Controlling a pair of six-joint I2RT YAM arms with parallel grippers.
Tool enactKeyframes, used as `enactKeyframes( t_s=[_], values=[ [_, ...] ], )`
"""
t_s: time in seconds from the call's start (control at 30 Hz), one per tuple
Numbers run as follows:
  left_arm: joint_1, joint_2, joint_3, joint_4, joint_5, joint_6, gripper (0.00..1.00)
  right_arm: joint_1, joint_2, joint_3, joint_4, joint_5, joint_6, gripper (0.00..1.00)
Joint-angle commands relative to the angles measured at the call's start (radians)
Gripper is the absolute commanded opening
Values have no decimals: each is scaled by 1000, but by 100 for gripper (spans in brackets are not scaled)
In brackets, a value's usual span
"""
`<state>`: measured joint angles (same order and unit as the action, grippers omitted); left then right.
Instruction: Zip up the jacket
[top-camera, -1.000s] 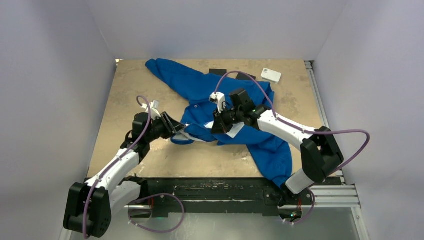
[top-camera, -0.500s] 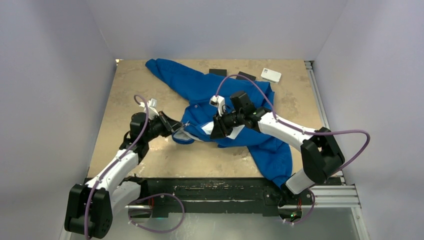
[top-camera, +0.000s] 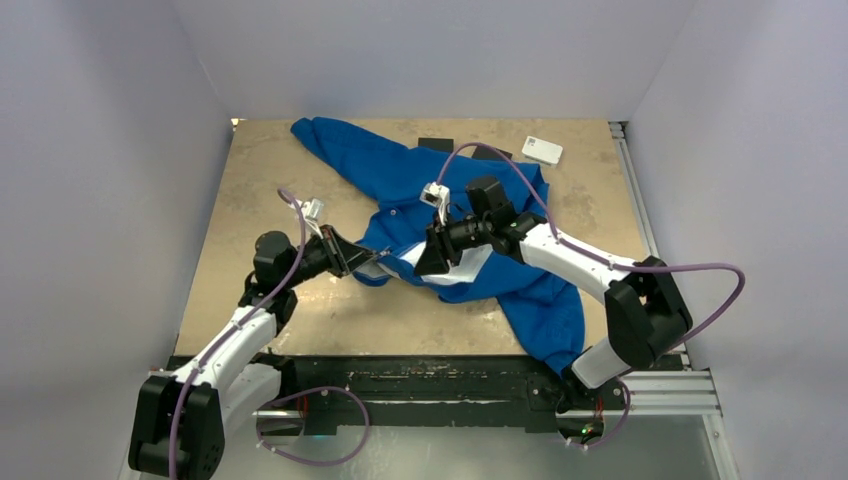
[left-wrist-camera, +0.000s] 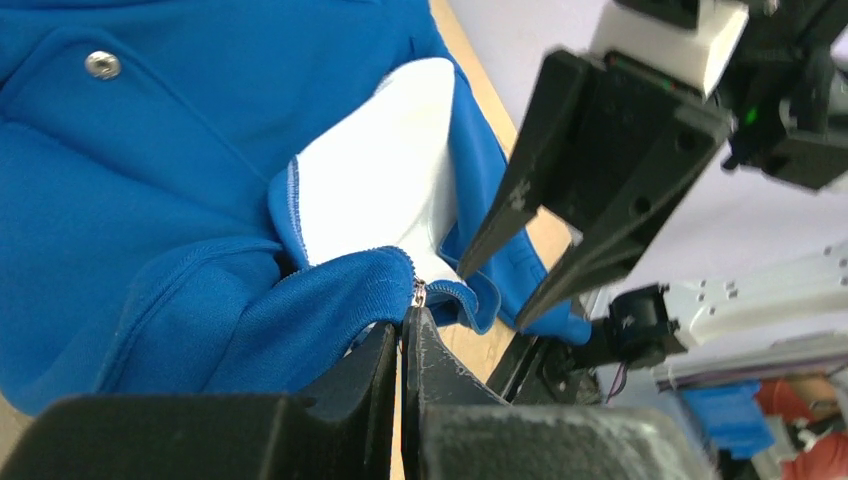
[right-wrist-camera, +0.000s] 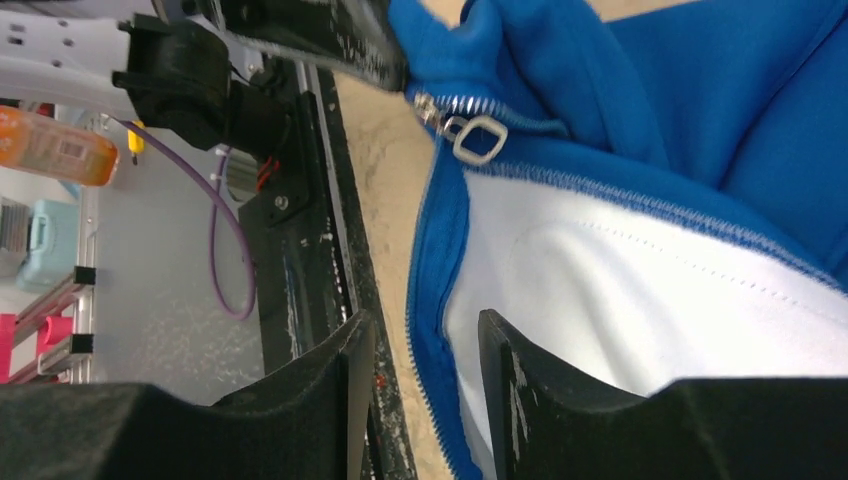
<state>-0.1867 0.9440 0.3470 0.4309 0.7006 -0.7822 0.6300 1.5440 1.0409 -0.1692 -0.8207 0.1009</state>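
The blue jacket (top-camera: 440, 185) lies spread over the tan table, its front partly apart with white lining (left-wrist-camera: 390, 180) showing. My left gripper (top-camera: 372, 262) is shut on the jacket's bottom edge, its fingertips (left-wrist-camera: 405, 325) pinched just under the zipper's lower end (left-wrist-camera: 418, 294). The silver zipper slider (right-wrist-camera: 470, 135) with its square pull hangs right beside that grip. My right gripper (top-camera: 425, 265) hovers open a little to the right of the slider. Its fingers (right-wrist-camera: 422, 322) straddle the blue toothed zipper edge (right-wrist-camera: 425, 290) without touching it.
A white flat box (top-camera: 542, 150) and two black pads (top-camera: 436, 144) lie at the table's far edge behind the jacket. A metal rail (top-camera: 640, 210) runs along the right side. A silver snap (left-wrist-camera: 100, 65) sits on the jacket front.
My left gripper has closed on the jacket's zipper end and shifted slightly right. My right gripper has let its jaws part and edged left towards the slider.
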Motion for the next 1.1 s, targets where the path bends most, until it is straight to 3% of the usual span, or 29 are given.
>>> enactKeyframes(
  t_s=[0.0, 0.23, 0.43, 0.5, 0.6, 0.7, 0.83, 0.97, 1.07],
  values=[
    [-5, -20, 31, 63, 182, 200, 0, -30, -52, -7, 135, -89, 54, 48],
    [11, 1, 183, -135, 401, 501, 0, -45, -26, -62, 375, -138, 190, 56],
    [209, 115, 513, -308, 506, 696, 0, -45, 7, -56, 520, -102, 276, 59],
    [239, 155, 648, -472, 496, 861, 0, -45, 25, -40, 534, -105, 309, 60],
    [268, 223, 758, -549, 543, 898, 0, -44, 52, -58, 647, -73, 401, 62],
    [232, 261, 781, -738, 615, 934, 0, -38, 68, -122, 830, -114, 514, 69],
    [111, 265, 804, -1306, 538, 1409, 0, -52, -1, -147, 815, -158, 487, 73],
    [51, 310, 790, -1642, 480, 1747, 0, -53, -37, -160, 826, -190, 473, 74],
    [50, 345, 795, -1756, 472, 1872, 0, -55, -57, -182, 818, -173, 466, 76]
  ],
)
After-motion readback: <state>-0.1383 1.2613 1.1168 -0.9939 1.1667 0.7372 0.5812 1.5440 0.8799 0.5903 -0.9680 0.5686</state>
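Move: About 7 cm to the right hand's left, 2 cm farther out and about level with it, hangs the zip pull; that hand's fingers are half open and empty. The snap button is some 10 cm ahead of the right hand, 6 cm left and 13 cm lower, and the bared white lining about 8 cm to its right, neither ahead nor back, 10 cm below. From the left hand, pinching the jacket edge, the zip pull is only 2 cm right, 1 cm ahead, level. Keeping its pinch on the jacket edge beside the zip pull, the left hand dips back slightly, swings up and forward by some 15 cm, then comes back and down to finish about 4 cm nearer the base and 4 cm higher, turned clockwise roughly 40 degrees with its fingers tipped up. The right hand rises about 6 cm above the lining, its fingers tilting up and opening wider. ##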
